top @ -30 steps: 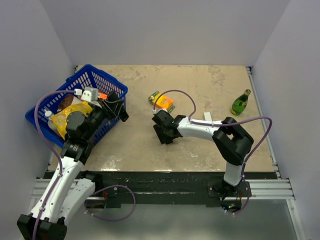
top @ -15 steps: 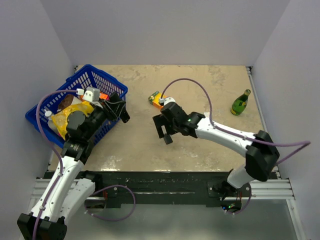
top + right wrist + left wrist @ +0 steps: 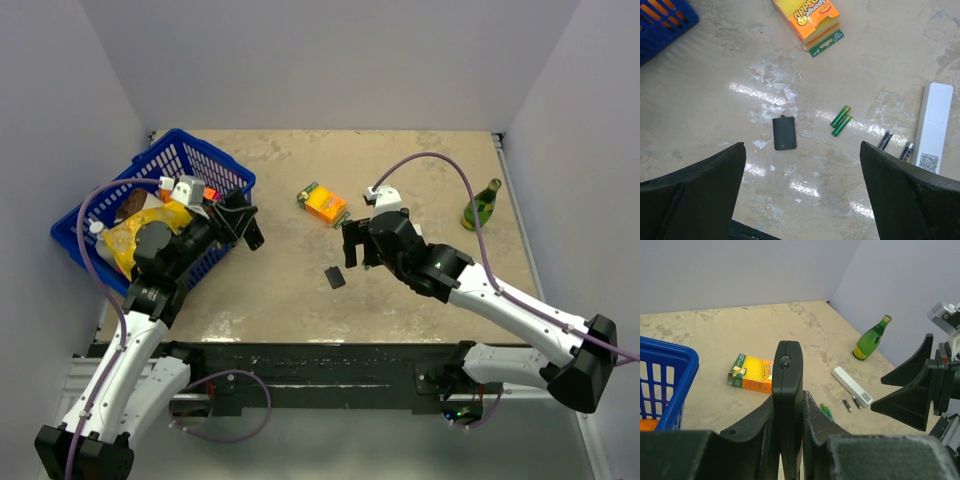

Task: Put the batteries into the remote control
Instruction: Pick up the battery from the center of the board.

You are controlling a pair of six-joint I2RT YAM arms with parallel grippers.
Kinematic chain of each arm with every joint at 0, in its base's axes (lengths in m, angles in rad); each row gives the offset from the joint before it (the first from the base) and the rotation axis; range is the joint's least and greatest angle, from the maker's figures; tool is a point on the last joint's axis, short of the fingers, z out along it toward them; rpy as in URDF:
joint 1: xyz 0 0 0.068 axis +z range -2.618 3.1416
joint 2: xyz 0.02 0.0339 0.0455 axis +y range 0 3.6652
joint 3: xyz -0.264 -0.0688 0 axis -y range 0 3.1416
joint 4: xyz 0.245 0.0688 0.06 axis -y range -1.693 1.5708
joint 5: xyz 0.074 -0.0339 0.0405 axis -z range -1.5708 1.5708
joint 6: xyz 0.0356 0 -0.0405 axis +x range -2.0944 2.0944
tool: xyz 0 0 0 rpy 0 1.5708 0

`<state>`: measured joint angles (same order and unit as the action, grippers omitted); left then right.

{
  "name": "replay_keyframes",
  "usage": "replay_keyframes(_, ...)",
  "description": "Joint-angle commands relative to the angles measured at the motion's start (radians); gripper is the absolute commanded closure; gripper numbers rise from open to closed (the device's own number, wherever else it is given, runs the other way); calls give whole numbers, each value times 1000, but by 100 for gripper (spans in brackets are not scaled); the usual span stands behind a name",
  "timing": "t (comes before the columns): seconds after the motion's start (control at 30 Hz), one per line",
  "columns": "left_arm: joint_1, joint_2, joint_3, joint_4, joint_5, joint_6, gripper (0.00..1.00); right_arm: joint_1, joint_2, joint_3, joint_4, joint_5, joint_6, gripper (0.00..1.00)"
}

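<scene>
The black remote control [image 3: 787, 365] stands on edge, clamped between the jaws of my left gripper [image 3: 788, 396], which is held up beside the basket [image 3: 240, 222]. Its small black cover [image 3: 784, 133] lies flat on the table [image 3: 335, 277]. The two green batteries [image 3: 841, 120] lie side by side just right of the cover [image 3: 826, 411]. My right gripper [image 3: 802, 147] hovers above the cover and batteries with its fingers wide open and nothing between them [image 3: 358, 245].
A white bar [image 3: 932, 127] lies right of the batteries with two small dark cylinders [image 3: 895, 144] beside it. An orange box [image 3: 324, 204] lies mid-table and a green bottle [image 3: 482, 205] stands at the right. A blue basket [image 3: 180, 160] holding items stands at the left.
My right gripper has opened wide and drawn back to the right and upward, leaving the black cover lying on the table. The left gripper keeps hold of the remote, barely shifted.
</scene>
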<state>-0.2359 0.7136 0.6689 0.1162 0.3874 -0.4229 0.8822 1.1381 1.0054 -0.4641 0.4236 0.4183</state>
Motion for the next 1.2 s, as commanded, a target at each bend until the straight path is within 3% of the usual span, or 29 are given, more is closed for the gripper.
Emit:
replay_keyframes(0.0, 1, -5, 5, 23, 45, 24, 100, -6, -14, -14, -36, 78, -52, 2)
replay_keyframes(0.13, 1, -11, 6, 8, 45, 33, 100, -31, 25, -10, -64, 77, -110, 11)
replay_keyframes(0.3, 4, -3, 11, 0, 51, 36, 100, -116, 66, -22, -38, -52, -156, 11)
replay_keyframes(0.6, 24, 21, 8, 11, 85, 23, 100, -265, 144, -65, -18, -112, -95, 13)
replay_keyframes(0.77, 35, 29, 1, 25, 110, 13, 100, -322, 190, -76, -27, -112, -44, 24)
replay_keyframes(0.8, 37, 30, 1, 26, 113, 12, 100, -336, 198, -76, -30, -105, -41, 35)
replay_keyframes(0.83, 37, 29, 0, 30, 116, 10, 100, -342, 213, -74, -33, -98, -36, 38)
replay_keyframes(1.0, 37, 30, -5, 43, 142, 12, 100, -371, 244, -71, -42, -86, -19, 47)
replay_keyframes(1.17, 37, 46, -23, 95, 212, -7, 100, -405, 255, -94, -35, -91, 0, 49)
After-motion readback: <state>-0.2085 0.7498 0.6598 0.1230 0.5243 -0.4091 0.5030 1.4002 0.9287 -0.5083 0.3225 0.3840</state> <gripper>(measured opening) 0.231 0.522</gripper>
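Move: The black battery to go for, the left one of the pair, lies about 11 cm right of the right hand, 4 cm ahead and some 20 cm below. The second black battery is 4 cm right of it; the white box's middle is 7 cm right of it and 5 cm farther out. The green batteries lie some 8 cm left of it, 1 cm farther out. From the left hand it is roughly 37 cm right, 3 cm ahead and 30 cm below. Bring the right gripper down about 12 cm and some 10 cm to the right, easing forward a little as it goes, towards the left black battery. Tip the fingers down about 20 degrees and swing them clockwise, narrowing them from wide open to about half, touching nothing yet. Keep the remote in the left gripper. ##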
